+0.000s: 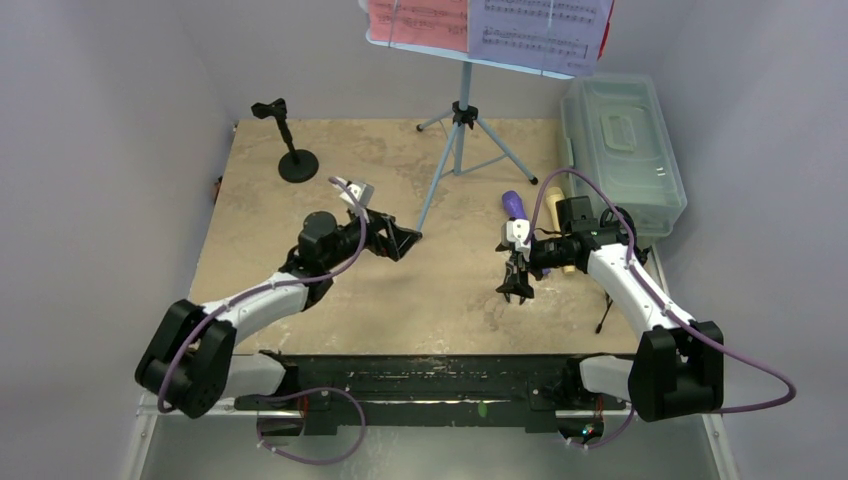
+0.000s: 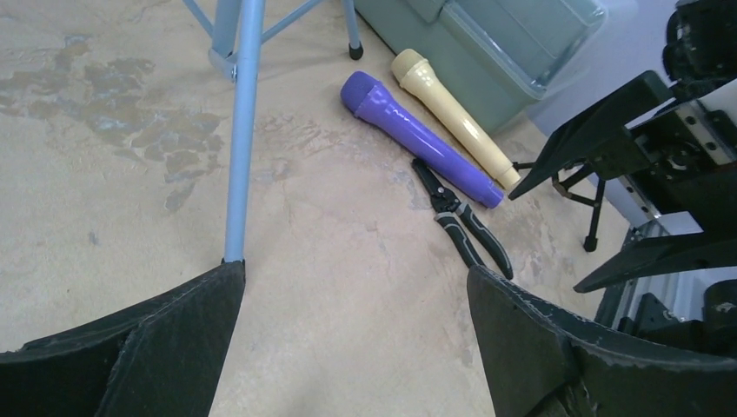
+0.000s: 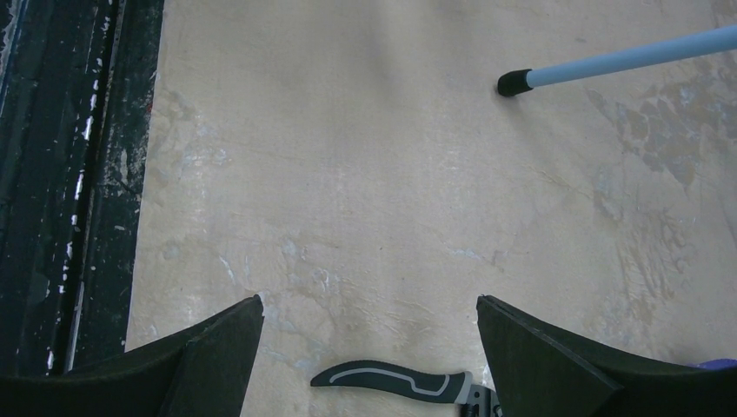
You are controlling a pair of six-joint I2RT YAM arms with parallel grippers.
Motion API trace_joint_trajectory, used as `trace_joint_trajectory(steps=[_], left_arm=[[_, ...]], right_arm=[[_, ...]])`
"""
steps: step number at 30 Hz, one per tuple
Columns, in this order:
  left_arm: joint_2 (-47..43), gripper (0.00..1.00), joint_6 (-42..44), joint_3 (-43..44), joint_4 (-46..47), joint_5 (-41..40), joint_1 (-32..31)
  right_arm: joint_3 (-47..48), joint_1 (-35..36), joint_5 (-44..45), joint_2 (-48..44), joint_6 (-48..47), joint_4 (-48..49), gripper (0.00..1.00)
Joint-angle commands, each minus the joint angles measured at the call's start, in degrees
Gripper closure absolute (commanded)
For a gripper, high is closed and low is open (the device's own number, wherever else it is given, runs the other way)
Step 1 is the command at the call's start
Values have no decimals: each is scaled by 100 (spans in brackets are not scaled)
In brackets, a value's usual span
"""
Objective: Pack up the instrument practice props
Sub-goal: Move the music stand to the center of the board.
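Note:
The light-blue music desk point(image 1: 520, 62) stands at the back on tripod legs point(image 1: 462, 130), with a red page point(image 1: 415, 20) and a lavender page point(image 1: 540, 25) on it. The purple microphone point(image 2: 417, 139) and the cream microphone point(image 2: 452, 117) lie side by side near the box. A black round-base pole point(image 1: 297, 165) stands at the back left. A small black mic tripod point(image 2: 582, 187) stands behind my right arm. My left gripper point(image 1: 402, 240) is open and empty, its left finger by the foot of one stand leg point(image 2: 242, 130). My right gripper point(image 1: 517, 285) hangs open over the table.
Black-handled pliers point(image 2: 465, 226) lie next to the purple microphone, one handle point(image 3: 391, 380) below my right gripper. A translucent grey-green lidded box point(image 1: 625, 150) sits at the back right. The table's dark front rail point(image 3: 69, 174) runs along the near edge.

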Motion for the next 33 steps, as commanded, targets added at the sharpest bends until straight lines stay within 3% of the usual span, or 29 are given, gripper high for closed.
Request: trace_joint_trajectory(steps=[1, 10, 22, 33], left_arm=[[666, 0, 611, 623, 723, -283, -219], [2340, 1, 943, 2092, 857, -953, -302], [3956, 1, 1143, 4540, -878, -2627, -759], [4654, 46, 1179, 5582, -1607, -3583, -891]], right_arm=[[13, -22, -119, -71, -93, -31, 4], [-4, -22, -152, -150, -108, -39, 4], [-13, -25, -145, -199, -101, -21, 3], [-28, -27, -127, -233, -92, -6, 3]])
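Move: About 20 cm ahead of the left hand, 9 cm to its right and some 2 cm lower is the part of the music stand's front leg that it goes for; the leg's foot stands only some 11 cm ahead, 2 cm right and 17 cm below. The purple microphone lies about 13 cm ahead and 30 cm right, the black mic stand 31 cm ahead and 28 cm left. From the right hand, the leg is roughly 25 cm ahead, 18 cm left and slightly higher. Reaching forward about 20 cm and some 9 cm to the right, almost level, the left hand brings its open fingers around the music stand's front leg. The wrist swings counter-clockwise about 20 degrees and rolls its left side up, so the fingers point more forward; over the final stretch the hand sinks some 3 cm while the fingers begin closing, to a bit over half open. ##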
